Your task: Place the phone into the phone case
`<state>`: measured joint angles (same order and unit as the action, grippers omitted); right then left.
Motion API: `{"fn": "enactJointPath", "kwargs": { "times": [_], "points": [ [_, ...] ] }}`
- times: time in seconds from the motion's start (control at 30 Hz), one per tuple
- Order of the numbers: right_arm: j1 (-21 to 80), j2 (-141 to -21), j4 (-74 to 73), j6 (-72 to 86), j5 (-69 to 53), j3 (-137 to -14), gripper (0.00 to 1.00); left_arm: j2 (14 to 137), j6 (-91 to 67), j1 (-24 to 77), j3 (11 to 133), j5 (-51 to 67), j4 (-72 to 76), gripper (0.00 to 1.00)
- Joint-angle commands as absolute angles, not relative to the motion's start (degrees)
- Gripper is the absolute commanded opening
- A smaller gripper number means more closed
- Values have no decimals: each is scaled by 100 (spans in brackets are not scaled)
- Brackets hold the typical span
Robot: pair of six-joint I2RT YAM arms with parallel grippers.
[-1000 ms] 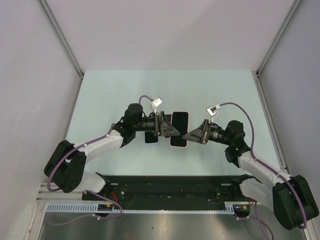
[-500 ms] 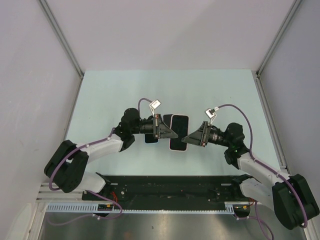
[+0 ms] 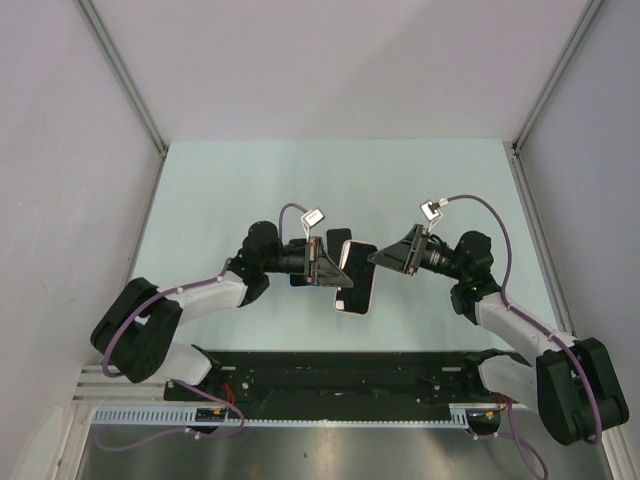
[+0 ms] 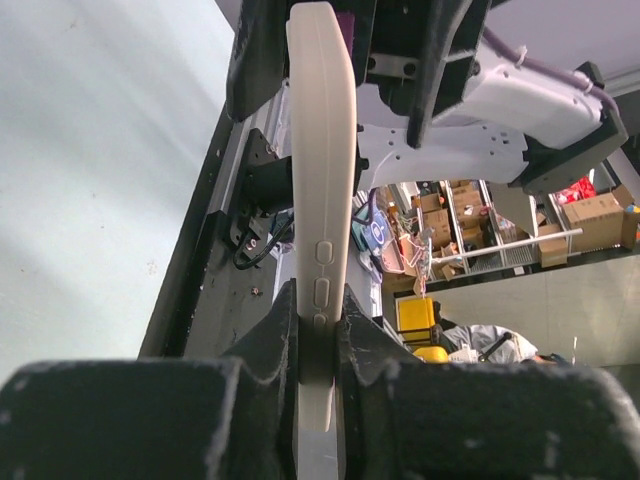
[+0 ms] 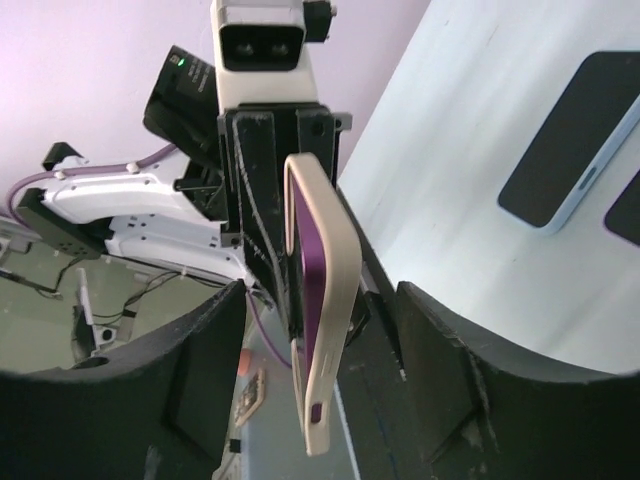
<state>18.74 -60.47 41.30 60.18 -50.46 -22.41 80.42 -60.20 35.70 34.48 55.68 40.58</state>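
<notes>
A cream phone case with a purple phone showing inside its rim is held in the air, edge-on to both wrist cameras. My left gripper is shut on the long edge of the phone case, just below its side buttons. The right gripper is open, with one finger on each side of the case and neither touching it. From above, the phone case hangs between the left gripper and the right gripper, dark screen facing up.
Two other dark phones lie flat on the pale table: one half hidden under my left wrist, one just behind it. In the right wrist view they appear as a blue-rimmed phone and another phone.
The left gripper has closed on the case while the right gripper has opened and let go of it. The case has tilted and shifted slightly toward the near edge.
</notes>
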Motion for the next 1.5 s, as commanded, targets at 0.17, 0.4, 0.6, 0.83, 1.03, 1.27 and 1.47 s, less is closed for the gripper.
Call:
{"fn": "enactJointPath", "kwargs": {
  "times": [0.17,0.4,0.6,0.83,1.03,1.27,1.47],
  "points": [
    [1758,-7198,4859,5984,-5695,-2953,40,8270,-6381,3577,3454,5898,4860,0],
    [1749,-7295,4562,5415,-5485,-2962,0,8227,-5278,3560,3735,5127,2993,0],
    [1740,-7234,3508,4685,-5458,-3339,3,8200,-4896,3560,4113,5080,1900,0],
    [1837,-7128,2963,4729,-5976,-3305,50,7840,-5211,3551,4166,5036,2293,0],
    [2197,-6751,2557,4490,-5898,-2946,51,7497,-5677,3437,3920,4843,2821,0],
    [2259,-6609,3322,5159,-5836,-2646,23,7409,-5731,3428,3885,4685,2936,0],
    [2329,-6557,3349,5440,-5573,-2646,0,7278,-4994,3437,4069,4281,1918,0]
  ]
}}
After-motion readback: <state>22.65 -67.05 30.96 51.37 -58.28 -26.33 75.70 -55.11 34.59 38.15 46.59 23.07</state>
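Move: Pinched by its left edge in the left hand, the phone in its case has its middle about 3 cm right of that hand. From the open right hand that middle lies some 3 cm back, 3 cm left and 2 cm lower. On the table about 21 cm below the right hand, the black phone is roughly 12 cm ahead and 5 cm left, the blue-rimmed phone about 9 cm ahead and 16 cm left. Closing, the right hand goes some 3 cm forward and down, then half reopens and draws back about 5 cm towards the near half of the case's right edge, turning some 10 degrees counter-clockwise, and closes to pinch that edge. The left keeps its pinch, dipping about 3 cm and rising again while easing forward and turning a little counter-clockwise. ##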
